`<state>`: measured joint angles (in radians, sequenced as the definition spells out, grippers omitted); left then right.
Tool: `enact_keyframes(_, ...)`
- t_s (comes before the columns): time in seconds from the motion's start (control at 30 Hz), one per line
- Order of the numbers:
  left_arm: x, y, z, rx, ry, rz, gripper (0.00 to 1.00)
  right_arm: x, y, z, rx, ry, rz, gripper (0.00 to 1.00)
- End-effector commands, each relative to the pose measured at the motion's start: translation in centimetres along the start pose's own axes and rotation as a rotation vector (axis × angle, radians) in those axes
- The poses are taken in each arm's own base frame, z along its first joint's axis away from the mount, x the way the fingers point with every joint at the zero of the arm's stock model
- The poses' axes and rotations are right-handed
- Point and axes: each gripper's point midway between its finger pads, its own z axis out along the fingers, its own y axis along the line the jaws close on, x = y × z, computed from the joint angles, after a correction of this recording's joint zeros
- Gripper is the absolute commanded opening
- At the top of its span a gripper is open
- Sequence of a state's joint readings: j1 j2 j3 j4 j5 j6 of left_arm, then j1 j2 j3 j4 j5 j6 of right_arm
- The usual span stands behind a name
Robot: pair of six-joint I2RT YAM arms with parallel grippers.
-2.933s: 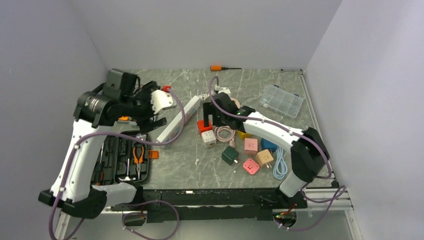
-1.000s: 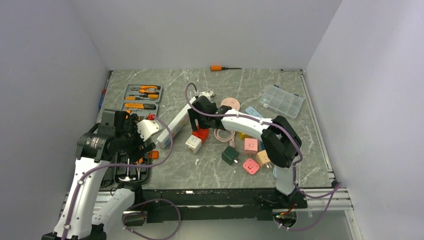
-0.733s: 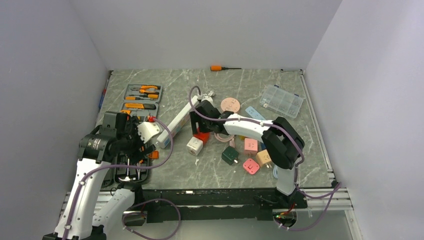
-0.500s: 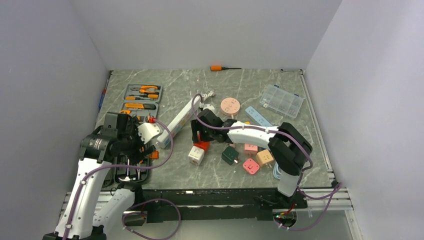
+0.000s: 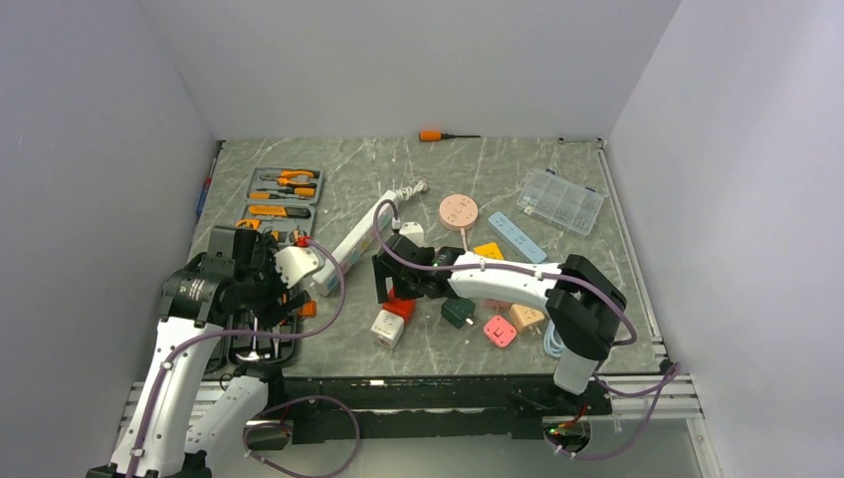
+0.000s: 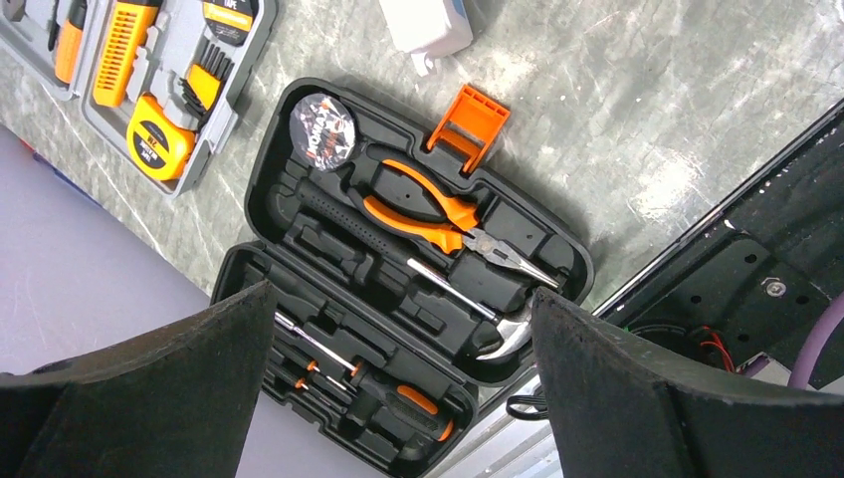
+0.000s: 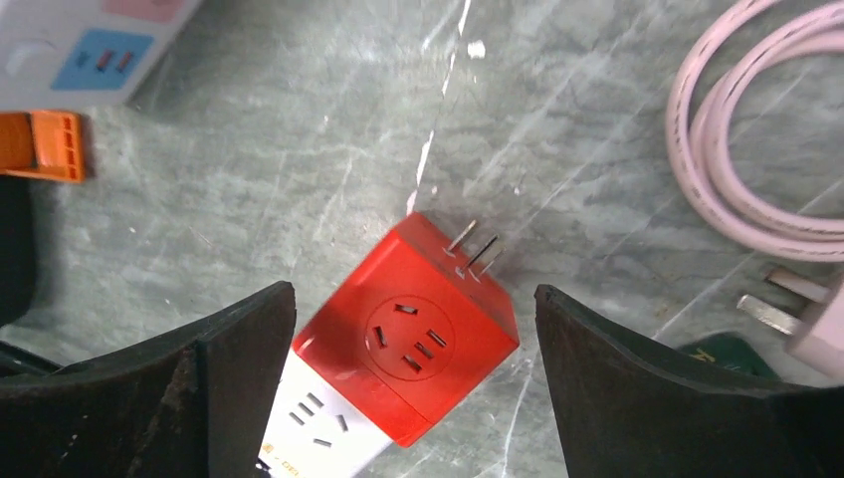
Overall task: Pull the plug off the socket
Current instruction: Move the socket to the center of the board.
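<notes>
The long white socket strip (image 5: 353,242) lies slantwise left of centre. Its blue-marked end shows in the right wrist view (image 7: 90,45), and a white end shows in the left wrist view (image 6: 423,22). A red cube plug (image 7: 408,339) with bare prongs lies on the table off the strip, joined to a white cube (image 7: 309,428). In the top view the red cube (image 5: 400,305) sits right of the strip's near end. My right gripper (image 7: 415,294) is open, its fingers on either side of the red cube without touching it. My left gripper (image 6: 398,299) is open and empty over a black tool case (image 6: 328,249).
An orange latch (image 6: 468,124) lies by the case, with a grey tool tray (image 5: 281,194) behind it. A pink cable (image 7: 756,149), a pink disc (image 5: 459,210), a light-blue strip (image 5: 518,236), coloured adapters (image 5: 500,331) and a clear box (image 5: 562,199) lie to the right. An orange screwdriver (image 5: 438,135) lies at the back.
My right gripper has moved toward the near left, and the red and white cubes have moved with it. My left arm has drawn back from above the grey tool tray to the near left.
</notes>
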<state>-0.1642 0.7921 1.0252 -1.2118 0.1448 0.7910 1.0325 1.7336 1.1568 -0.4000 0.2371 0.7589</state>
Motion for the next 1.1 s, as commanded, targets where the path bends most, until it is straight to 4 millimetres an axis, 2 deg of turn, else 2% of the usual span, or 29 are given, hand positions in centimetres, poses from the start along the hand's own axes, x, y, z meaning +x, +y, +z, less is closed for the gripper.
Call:
enact_keyframes(0.0,-1.7,1.0,-1.1,-0.048,-0.073,-0.006,0.99,-3.5,0.2,-2.0,0.034,-0.07,-0.024,0.91)
enact_keyframes(0.17,-1.1,0.4,-0.7,-0.029,-0.059,-0.017,0.99,-3.2,-1.1,-2.9,0.041,-0.059,-0.036,0.94)
enact_keyframes(0.27,-0.7,-0.1,-0.2,-0.022,-0.058,-0.028,0.99,-2.9,-1.6,-3.2,0.047,-0.023,-0.044,0.91)
enact_keyframes(0.47,0.0,-0.8,0.0,-0.01,-0.047,-0.043,0.99,-2.1,-3.7,-4.1,0.105,-0.029,-0.06,0.75)
enact_keyframes(0.57,0.1,-0.8,-0.1,-0.017,-0.044,-0.043,0.99,-0.8,-4.0,-4.3,0.103,-0.015,-0.067,0.66)
enact_keyframes(0.77,0.5,-1.5,-0.4,-0.006,-0.043,-0.04,0.99,1.5,-3.5,-4.7,0.112,0.014,-0.084,0.64)
enact_keyframes(0.93,1.1,-1.6,-0.6,-0.008,-0.021,-0.031,0.99,2.6,-2.0,-5.4,0.099,0.032,-0.055,0.65)
enact_keyframes(1.07,1.4,-2.0,-0.7,-0.002,-0.018,-0.022,0.99,3.2,-1.7,-6.0,0.119,0.029,-0.053,0.65)
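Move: The red socket lies between the right hand's open fingers, its middle about 2 cm back and 3 cm below. The white socket touches it, some 7 cm back and 3 cm left of the hand; the green socket stands about 13 cm right and 3 cm back. From the left hand, the red socket is roughly 26 cm right, 3 cm ahead and 15 cm below. Right hand rises about 2 cm above the red socket, shifts right, then draws back some 6 cm, fingers part-closing. ##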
